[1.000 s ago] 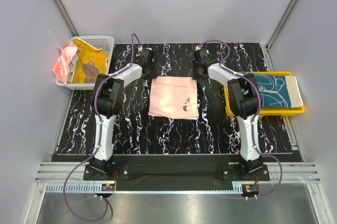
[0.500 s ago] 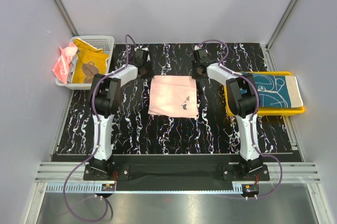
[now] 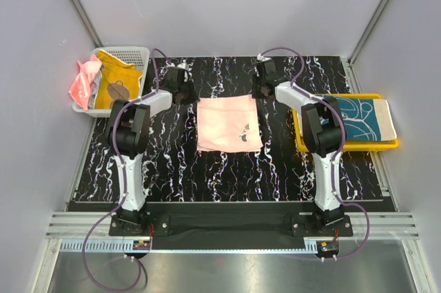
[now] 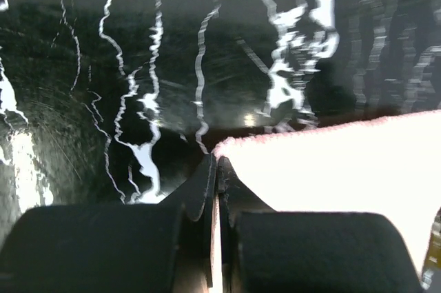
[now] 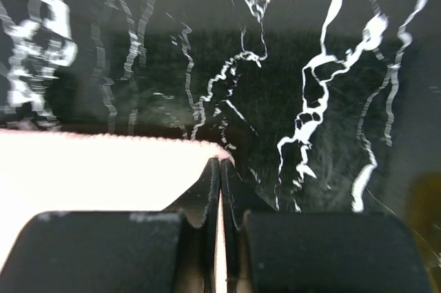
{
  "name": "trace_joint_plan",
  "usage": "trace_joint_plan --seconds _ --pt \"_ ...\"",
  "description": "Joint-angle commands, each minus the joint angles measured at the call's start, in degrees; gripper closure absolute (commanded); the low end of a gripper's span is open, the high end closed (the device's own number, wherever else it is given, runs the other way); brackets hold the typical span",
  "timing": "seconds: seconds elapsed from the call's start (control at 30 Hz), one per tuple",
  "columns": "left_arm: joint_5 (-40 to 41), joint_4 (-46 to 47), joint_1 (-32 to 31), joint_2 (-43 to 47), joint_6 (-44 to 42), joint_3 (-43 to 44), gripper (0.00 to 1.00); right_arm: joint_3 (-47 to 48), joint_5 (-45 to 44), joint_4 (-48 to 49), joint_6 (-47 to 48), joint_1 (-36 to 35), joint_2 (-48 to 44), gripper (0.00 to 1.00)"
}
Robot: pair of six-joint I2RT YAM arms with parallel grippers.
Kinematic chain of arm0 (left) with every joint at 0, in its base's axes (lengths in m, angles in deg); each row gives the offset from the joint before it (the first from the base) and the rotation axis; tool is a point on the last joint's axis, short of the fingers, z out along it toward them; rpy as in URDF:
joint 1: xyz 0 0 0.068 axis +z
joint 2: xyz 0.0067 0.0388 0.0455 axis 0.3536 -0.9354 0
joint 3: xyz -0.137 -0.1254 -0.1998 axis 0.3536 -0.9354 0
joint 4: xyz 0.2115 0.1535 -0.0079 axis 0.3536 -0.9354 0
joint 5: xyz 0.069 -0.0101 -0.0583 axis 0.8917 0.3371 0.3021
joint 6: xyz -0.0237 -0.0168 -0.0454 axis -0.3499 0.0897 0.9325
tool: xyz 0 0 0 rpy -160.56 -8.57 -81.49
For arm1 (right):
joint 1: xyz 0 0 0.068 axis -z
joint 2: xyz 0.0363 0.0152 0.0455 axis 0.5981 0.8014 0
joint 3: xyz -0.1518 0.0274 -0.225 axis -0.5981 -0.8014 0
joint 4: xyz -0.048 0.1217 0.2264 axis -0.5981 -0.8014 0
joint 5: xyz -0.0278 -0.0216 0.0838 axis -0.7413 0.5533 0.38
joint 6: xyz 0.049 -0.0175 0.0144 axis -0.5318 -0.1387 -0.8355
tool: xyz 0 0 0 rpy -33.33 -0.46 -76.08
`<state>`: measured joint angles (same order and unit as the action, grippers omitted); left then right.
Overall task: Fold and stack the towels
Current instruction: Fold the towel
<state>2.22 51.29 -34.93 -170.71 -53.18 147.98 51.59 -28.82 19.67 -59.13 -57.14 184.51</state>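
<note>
A pale peach towel [image 3: 227, 123] with a small dark print lies spread flat in the middle of the black marbled table. My left gripper [image 3: 191, 96] is shut on its far left corner; the left wrist view shows the jaws closed on the towel's corner [image 4: 231, 147]. My right gripper [image 3: 257, 95] is shut on the far right corner, seen pinched in the right wrist view [image 5: 219, 152]. A folded teal-and-cream towel [image 3: 358, 119] lies in the yellow tray [image 3: 344, 145]. An orange-yellow bear towel [image 3: 116, 86] and a coral pink towel [image 3: 84, 81] hang over the white basket [image 3: 131, 52].
The basket stands at the far left corner and the tray at the right edge. Grey walls close in the table on three sides. Purple cables loop over both arms.
My left gripper has moved left and nearer, my right slightly right, and the towel's far edge now lies stretched straighter between them.
</note>
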Motion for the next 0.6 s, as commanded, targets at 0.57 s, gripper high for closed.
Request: trace_joint_plan --seconds 0.57 --pt "-6.5 19.9 -2.6 21.0 3.3 -23.0 1.00 -23.7 3.0 12.5 -4.5 0.5 -24.8 0.98"
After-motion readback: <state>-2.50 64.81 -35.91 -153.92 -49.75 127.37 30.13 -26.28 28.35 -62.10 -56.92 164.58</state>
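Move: Both hands already pinch the far corners of the pink towel, just above the table. The near-left corner lies about 20 cm back from the left hand and 3 cm below; the white basket is roughly 23 cm to its left and 6 cm farther out. For the right hand, the near-right corner is some 21 cm back, 2 cm right and 4 cm below, with the yellow bin about 25 cm right, 9 cm back. Both hands keep their corners, lift about 6 cm, then draw back about 6 cm towards the near edge. ##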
